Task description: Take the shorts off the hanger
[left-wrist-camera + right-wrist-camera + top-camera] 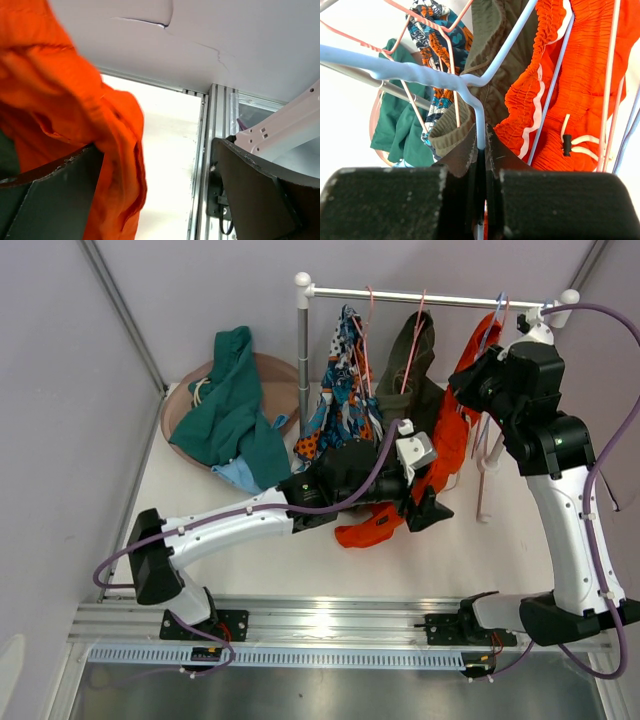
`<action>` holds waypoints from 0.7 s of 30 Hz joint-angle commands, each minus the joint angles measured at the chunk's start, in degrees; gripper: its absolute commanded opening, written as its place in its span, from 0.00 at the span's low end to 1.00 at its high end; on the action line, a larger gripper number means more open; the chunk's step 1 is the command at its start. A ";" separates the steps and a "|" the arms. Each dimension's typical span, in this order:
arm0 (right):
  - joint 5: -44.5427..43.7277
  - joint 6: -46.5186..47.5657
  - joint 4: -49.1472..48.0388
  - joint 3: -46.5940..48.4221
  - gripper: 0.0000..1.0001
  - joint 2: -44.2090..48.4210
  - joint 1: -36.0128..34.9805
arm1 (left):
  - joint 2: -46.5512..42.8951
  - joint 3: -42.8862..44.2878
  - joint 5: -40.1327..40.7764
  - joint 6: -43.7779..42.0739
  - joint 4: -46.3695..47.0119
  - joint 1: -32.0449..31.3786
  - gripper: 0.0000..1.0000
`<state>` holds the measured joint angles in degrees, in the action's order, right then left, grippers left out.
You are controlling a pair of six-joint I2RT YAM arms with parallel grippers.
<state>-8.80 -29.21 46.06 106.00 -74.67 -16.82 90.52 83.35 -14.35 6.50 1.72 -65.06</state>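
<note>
Bright orange shorts (pixel 452 435) hang from a light blue hanger (pixel 487 335) at the right end of the rail, and their lower part trails onto the table. My right gripper (pixel 480 145) is shut on that hanger's (pixel 420 74) wire stem, with the orange shorts (pixel 580 75) just beyond it. My left gripper (pixel 425 505) is low by the orange cloth, open wide. In its wrist view the orange shorts (pixel 75 115) drape over the left finger (pixel 45 200), and the right finger (pixel 260 195) is bare. Olive shorts (pixel 415 365) and printed shorts (pixel 345 390) hang on pink hangers.
A round brown basket (pixel 285 370) at the back left holds dark teal shorts (pixel 225 410) and light blue shorts (pixel 240 475). The rack's rail (pixel 430 295) spans the back on a metal post (pixel 303 350). Bare pink and blue hangers hang by the right arm.
</note>
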 commanded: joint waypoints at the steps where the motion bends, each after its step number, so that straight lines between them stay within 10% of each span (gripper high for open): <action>1: -0.61 -0.76 -4.14 0.70 0.00 2.69 -0.41 | 0.27 3.66 -0.86 -0.44 4.52 -0.42 0.98; 9: -0.96 -0.58 -4.32 0.61 0.00 3.13 -0.23 | 2.03 3.23 3.96 -0.88 2.59 -0.86 0.00; 21: 3.43 0.21 -2.91 6.41 0.00 -0.47 5.65 | -12.36 -19.44 10.56 0.87 9.26 -8.32 0.00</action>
<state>-6.55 -29.52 47.94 107.04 -74.48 -13.39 84.68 70.28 -5.45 6.04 9.37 -68.42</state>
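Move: The near edge of the orange shorts hangs between the left hand's open fingers, about 2 cm ahead of the hand point, 1 cm to its right and 1 cm above. The olive shorts hang some 18 cm ahead and 3 cm left, 2 cm higher; the patterned shorts about 16 cm ahead and 15 cm left, level in height. From the right hand, that orange edge lies roughly 17 cm back, 6 cm left and 10 cm below. The orange shorts' near edge is pinched as the left fingers, pointing right, go from wide open to shut while easing about 1 cm forward. The left hand then draws the cloth down some 3 cm, with 2 cm of travel back and 2 cm left, away from the hanger; meanwhile the right hand keeps its grip on the blue hanger and starts shifting about 1.5 cm right. ##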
